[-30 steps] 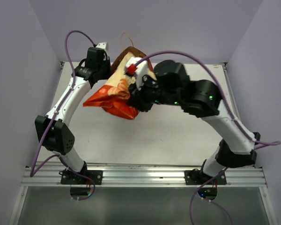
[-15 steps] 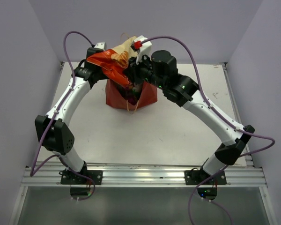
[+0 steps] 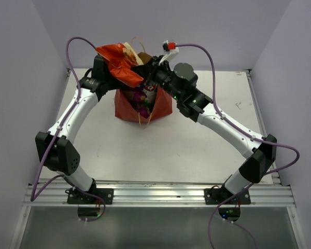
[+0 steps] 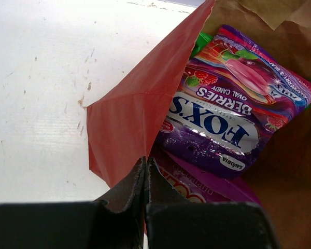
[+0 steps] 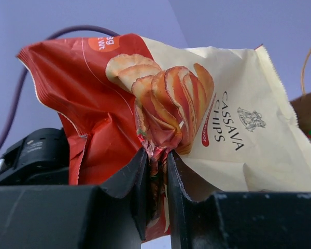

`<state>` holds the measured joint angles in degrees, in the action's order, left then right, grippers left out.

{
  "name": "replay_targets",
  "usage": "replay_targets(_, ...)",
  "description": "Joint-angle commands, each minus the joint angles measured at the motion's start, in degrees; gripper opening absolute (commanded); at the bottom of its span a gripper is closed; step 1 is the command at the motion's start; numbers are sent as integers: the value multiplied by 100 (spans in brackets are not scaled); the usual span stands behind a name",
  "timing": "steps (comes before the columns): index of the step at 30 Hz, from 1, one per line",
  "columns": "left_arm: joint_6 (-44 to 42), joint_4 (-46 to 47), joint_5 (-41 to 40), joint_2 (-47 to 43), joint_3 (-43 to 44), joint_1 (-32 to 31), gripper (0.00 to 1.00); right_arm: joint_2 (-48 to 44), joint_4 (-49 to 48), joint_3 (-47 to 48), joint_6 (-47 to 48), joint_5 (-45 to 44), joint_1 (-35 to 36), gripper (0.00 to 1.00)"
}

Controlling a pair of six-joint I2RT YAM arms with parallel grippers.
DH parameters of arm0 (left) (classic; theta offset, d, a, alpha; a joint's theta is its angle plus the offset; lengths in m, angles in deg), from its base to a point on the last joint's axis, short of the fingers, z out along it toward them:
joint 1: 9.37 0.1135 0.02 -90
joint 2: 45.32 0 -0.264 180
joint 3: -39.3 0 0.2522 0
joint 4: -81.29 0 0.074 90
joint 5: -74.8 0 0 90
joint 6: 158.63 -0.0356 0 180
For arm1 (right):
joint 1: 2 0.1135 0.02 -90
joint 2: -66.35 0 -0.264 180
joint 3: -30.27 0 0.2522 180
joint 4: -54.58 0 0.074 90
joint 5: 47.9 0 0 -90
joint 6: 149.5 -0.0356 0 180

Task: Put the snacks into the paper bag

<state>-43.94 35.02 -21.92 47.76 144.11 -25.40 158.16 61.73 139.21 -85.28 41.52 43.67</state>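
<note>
The reddish-brown paper bag (image 3: 128, 108) stands open at the back of the table. My left gripper (image 4: 145, 162) is shut on its left rim (image 4: 129, 119). Inside lie a purple Fox's candy pack (image 4: 217, 122), a second purple pack (image 4: 207, 184) under it and a sliver of a green packet (image 4: 201, 42). My right gripper (image 5: 158, 155) is shut on the crumpled lower edge of the beige-orange cassava chips packet (image 5: 207, 104). In the top view that packet (image 3: 117, 60) hangs above the bag's left rim, in front of the left wrist. The blue packet is out of view.
A thin string handle (image 3: 140, 43) loops up behind the bag and another (image 3: 144, 117) hangs down its front. Lilac walls close in the white table (image 3: 197, 145) on three sides. An aluminium rail (image 3: 155, 195) with both arm bases runs along the near edge.
My right arm has carried the chips packet from in front of the bag, back to above its left rim. The bag now shows standing open. My left gripper has kept its hold.
</note>
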Motion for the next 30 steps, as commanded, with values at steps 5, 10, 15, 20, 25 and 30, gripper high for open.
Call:
replay_targets(5, 115, 746, -119, -554, 150, -128, 0, 153, -1255, -1044, -1578, 40, -374, 0)
replay_targets(10, 107, 746, -154, -580, 142, -128, 0, -135, 219, -861, -1300, -1038, -305, 0)
replay_targets(15, 115, 781, -180, -642, 80, -128, 0, -629, 1793, -720, -921, -2033, -269, 0)
replay_targets(20, 185, 843, -163, -686, 80, -137, 0, -1006, 2830, -816, -779, -2718, -269, 0)
replay_targets(25, 273, 913, 12, -773, -34, -128, 0, -823, 2982, -712, -508, -2992, -243, 0)
replay_targets(30, 414, 940, 162, -940, -262, -146, 0, -7, 2859, -158, -16, -3246, -6, 0)
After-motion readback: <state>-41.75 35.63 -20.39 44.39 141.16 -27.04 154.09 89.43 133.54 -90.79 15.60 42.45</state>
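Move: My right hand already holds the cassava chips bag, whose middle lies about 8 cm left and 3 cm farther out. The paper bag's mouth is some 18 cm below this hand, about 3 cm to its right and level fore and aft. Inside it, the Fox's packet lies about 24 cm down, 2 cm back and 3 cm left. From my left hand, on the near-left rim, that mouth's middle is about 10 cm to the right, level fore and aft and 1 cm lower. I sink my right hand about 12 cm with a slight push forward, then sweep it some 10 cm to the right, carrying the pinched chips bag off my left arm and down to the paper bag's mouth. On the way the wrist swings clockwise about 30 degrees and tips the fingers down. My left hand keeps its pinch on the rim, easing a little back and right. ##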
